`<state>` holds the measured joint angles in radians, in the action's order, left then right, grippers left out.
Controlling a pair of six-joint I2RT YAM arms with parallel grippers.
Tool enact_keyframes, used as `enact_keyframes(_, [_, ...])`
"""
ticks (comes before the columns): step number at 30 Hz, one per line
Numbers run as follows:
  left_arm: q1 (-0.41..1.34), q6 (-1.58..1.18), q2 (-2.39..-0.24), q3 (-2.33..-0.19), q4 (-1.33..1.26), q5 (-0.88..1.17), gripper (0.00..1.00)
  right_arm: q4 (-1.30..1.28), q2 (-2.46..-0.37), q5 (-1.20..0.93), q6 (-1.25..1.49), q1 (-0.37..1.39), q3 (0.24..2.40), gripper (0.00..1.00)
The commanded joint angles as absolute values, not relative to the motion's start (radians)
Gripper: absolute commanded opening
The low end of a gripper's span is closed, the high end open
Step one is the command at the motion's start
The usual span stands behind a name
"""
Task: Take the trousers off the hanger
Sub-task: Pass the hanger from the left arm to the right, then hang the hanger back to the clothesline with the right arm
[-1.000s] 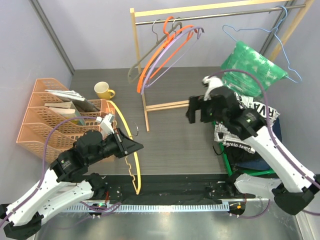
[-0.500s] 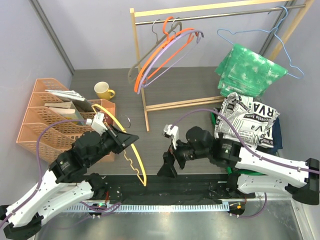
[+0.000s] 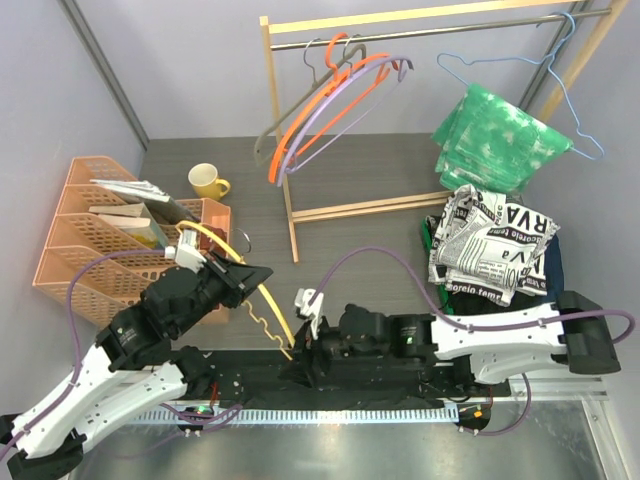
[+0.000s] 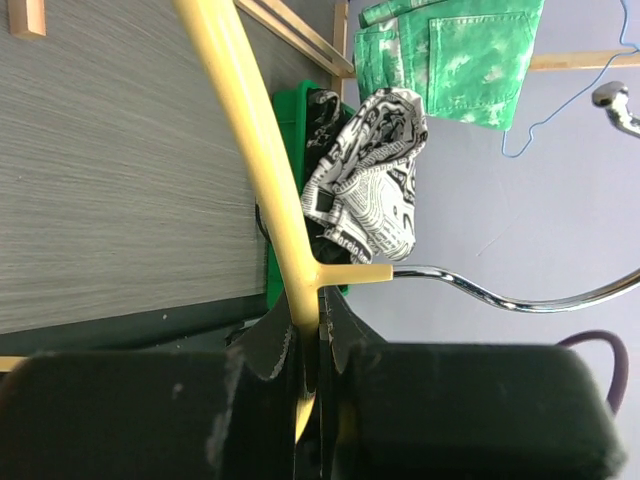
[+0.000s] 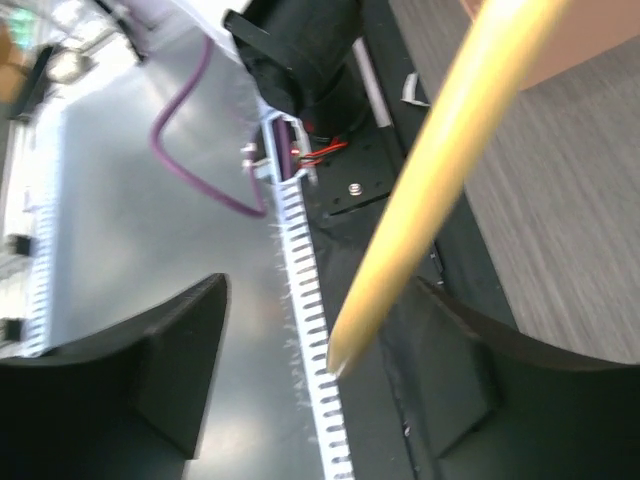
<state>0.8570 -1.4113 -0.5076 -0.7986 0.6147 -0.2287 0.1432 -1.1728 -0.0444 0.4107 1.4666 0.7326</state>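
Note:
My left gripper (image 3: 255, 280) is shut on a bare yellow hanger (image 3: 262, 300), which it grips on the bar just below the chrome hook (image 4: 520, 295). Jaws and bar show close up in the left wrist view: left gripper (image 4: 318, 330), yellow hanger (image 4: 255, 150). My right gripper (image 3: 298, 347) is held well above the table's near edge. It is open, with the hanger's lower tip (image 5: 340, 355) between its fingers and touching neither. Green-and-white trousers (image 3: 495, 140) hang on a blue wire hanger (image 3: 570, 110). Newspaper-print trousers (image 3: 492, 245) top a pile of dark ones at the right.
Orange file racks (image 3: 90, 250) and a yellow mug (image 3: 207, 181) stand at the left. A wooden rail stand (image 3: 290, 200) carries orange, purple and grey hangers (image 3: 330, 95). A green bin (image 4: 290, 125) holds the pile of clothes. A slotted cable strip (image 5: 310, 330) runs along the near edge.
My right arm swung from the pile at the right down and left to the yellow hanger's lower tip, and its jaws narrowed a little. My left gripper kept its hold and shifted the hanger slightly.

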Motion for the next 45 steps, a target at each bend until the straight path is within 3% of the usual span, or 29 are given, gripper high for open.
enact_keyframes(1, [0.854, -1.448, -0.482, -0.792, 0.558, -0.261, 0.00, 0.270, -1.262, 0.221, 0.345, 1.565, 0.828, 0.69])
enact_keyframes(5, [0.854, -1.466, -0.457, -0.769, 0.545, -0.255, 0.00, 0.272, -1.339, 0.409, 0.330, 1.632, 0.874, 0.56])
enact_keyframes(9, [0.856, -1.474, -0.442, -0.755, 0.545, -0.239, 0.00, 0.188, -1.391, 0.628, 0.357, 1.666, 0.936, 0.23])
enact_keyframes(13, [0.854, -1.468, -0.425, -0.744, 0.532, -0.224, 0.00, 0.127, -1.399, 0.660, 0.388, 1.669, 0.950, 0.01])
enact_keyframes(16, [0.854, -1.451, -0.414, -0.735, 0.532, -0.213, 0.04, 0.080, -1.361, 0.655, 0.414, 1.672, 0.940, 0.01])
enact_keyframes(21, [0.854, -1.404, -0.417, -0.732, 0.537, -0.183, 0.49, -0.058, -1.225, 0.609, 0.504, 1.672, 0.901, 0.01])
enact_keyframes(23, [0.856, -1.379, -0.420, -0.733, 0.528, -0.154, 0.62, -0.103, -1.169, 0.607, 0.570, 1.672, 0.882, 0.01])
enact_keyframes(26, [0.856, -1.315, -0.439, -0.742, 0.499, -0.102, 0.71, -0.225, -1.068, 0.630, 0.649, 1.672, 0.853, 0.01])
enact_keyframes(35, [0.856, -1.089, -0.480, -0.810, 0.473, -0.005, 0.80, -0.606, -0.896, 0.724, 0.968, 1.672, 0.798, 0.01])
enact_keyframes(45, [0.856, -0.954, -0.471, -0.897, 0.595, -0.063, 0.80, -0.805, -0.749, 1.115, 1.270, 1.661, 0.769, 0.01])
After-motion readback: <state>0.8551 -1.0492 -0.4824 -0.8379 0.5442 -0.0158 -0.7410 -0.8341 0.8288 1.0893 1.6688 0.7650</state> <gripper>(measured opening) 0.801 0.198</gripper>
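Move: The left hand holds the yellow hanger near its neck; its free end lies roughly 13 cm back, 5 cm right and 10 cm below. From the open right hand that end is about 3 cm ahead, 2 cm left and 2 cm below. From the right hand, the clothes rack's near foot tip stands some 28 cm straight ahead, and the green box 23 cm ahead and 42 cm right, both well below. The right hand eases about 3 cm left and slightly down, then pushes forward a few centimetres while swinging clockwise, and closes its fingers on the free end of the yellow hanger, which the left hand still grips. The left fingers then open wide and let go, that hand drawing back and right about 3 cm each and finally rising a little, while the right hand keeps its pinch and carries the hanger some 18 cm to the right and slightly forward, turning another 25 degrees or so clockwise. ##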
